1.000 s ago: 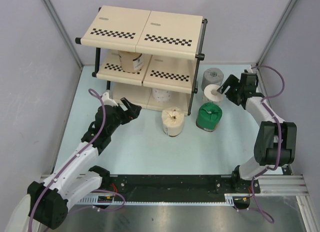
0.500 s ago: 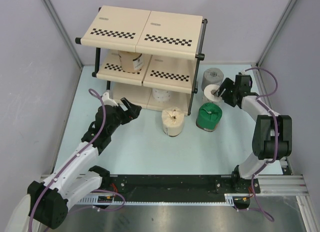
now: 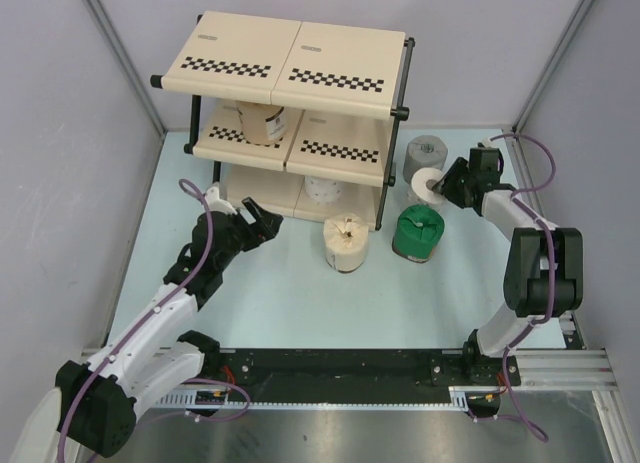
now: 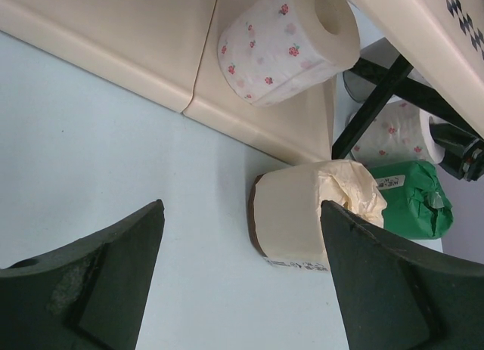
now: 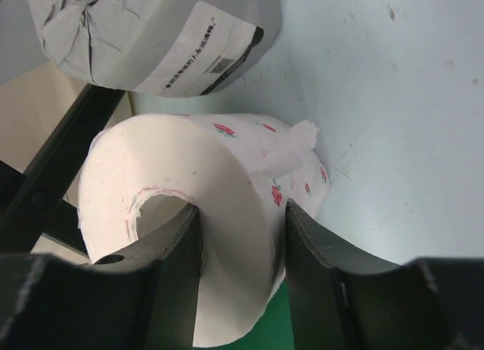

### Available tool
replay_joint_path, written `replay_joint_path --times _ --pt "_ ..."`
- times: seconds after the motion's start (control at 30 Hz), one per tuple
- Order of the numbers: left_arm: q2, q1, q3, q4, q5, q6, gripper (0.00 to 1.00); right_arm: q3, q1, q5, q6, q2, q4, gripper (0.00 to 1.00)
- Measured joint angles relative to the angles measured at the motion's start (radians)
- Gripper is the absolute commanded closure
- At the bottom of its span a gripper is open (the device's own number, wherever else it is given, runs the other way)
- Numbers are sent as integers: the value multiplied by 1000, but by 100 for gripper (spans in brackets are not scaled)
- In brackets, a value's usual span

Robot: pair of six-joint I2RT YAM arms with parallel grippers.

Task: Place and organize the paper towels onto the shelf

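The shelf (image 3: 300,58) stands at the back, with a tan roll (image 3: 262,123) on its middle tier and a white flowered roll (image 3: 323,190) on the bottom tier. On the table are a tan roll (image 3: 346,242) in front of it and, to its right, a green-wrapped roll (image 3: 417,232), a grey roll (image 3: 427,153) and a white roll (image 3: 422,186). My right gripper (image 5: 242,214) is shut on the white roll's (image 5: 197,184) wall, one finger in its core hole and one outside. The left gripper (image 4: 242,214) hangs open over the table, a short way from the tan roll (image 4: 295,221).
The grey roll (image 5: 151,32) lies just behind the gripped one, the green roll (image 5: 276,335) just in front, and a black shelf post (image 5: 60,161) stands close on its left. Grey walls enclose the table on three sides.
My right gripper moved left onto the white roll and closed its fingers on the roll's wall. The left arm has not moved.
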Motion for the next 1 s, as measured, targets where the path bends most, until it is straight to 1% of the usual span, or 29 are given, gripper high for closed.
replay_joint_path --times 0.1,0.23,0.4,0.5,0.6,0.67,0.87,1.0 --pt "-2 0 0 -5 0 0 11 -3 3 29 -15 -30 -37 66" --pt "-7 0 0 -6 0 -1 11 -16 0 64 -26 -147 -101 67" --pt "-27 0 0 -17 0 0 11 -17 -2 88 -41 -392 -117 71" --pt "-40 0 0 -30 0 0 11 -17 -2 89 -42 -511 -126 72" --pt "-53 0 0 -41 -2 0 11 -17 43 103 -45 -605 -168 72" --pt "-62 0 0 -44 -3 0 11 -23 109 115 -48 -647 -198 72" --pt "-103 0 1 -74 -15 0 11 -98 427 213 -42 -806 -333 73" --pt "-136 0 5 -104 -22 0 11 -117 622 279 -3 -867 -384 73"
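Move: The white roll is already in the right hand's pinch, one finger in its core and one outside. The free right half of the middle shelf lies some 22 cm left of that hand, 6 cm ahead and 12 cm up; the kraft roll stands about 15 cm farther left on it. From the right hand, the green roll is 11 cm back and 5 cm left, the cream roll 14 cm back and 21 cm left. From the left hand, that shelf space is about 20 cm ahead, 14 cm right and 5 cm up. The white roll, kept pinched by its wall, goes up first, nearly 20 cm in the right hand while easing back, then swings back and left at that height, to about 20 cm back and 12 cm left in all. The fingers tip up some 25 degrees and the hand turns roughly 20 degrees counter-clockwise. The open left hand eases up and back a little. ##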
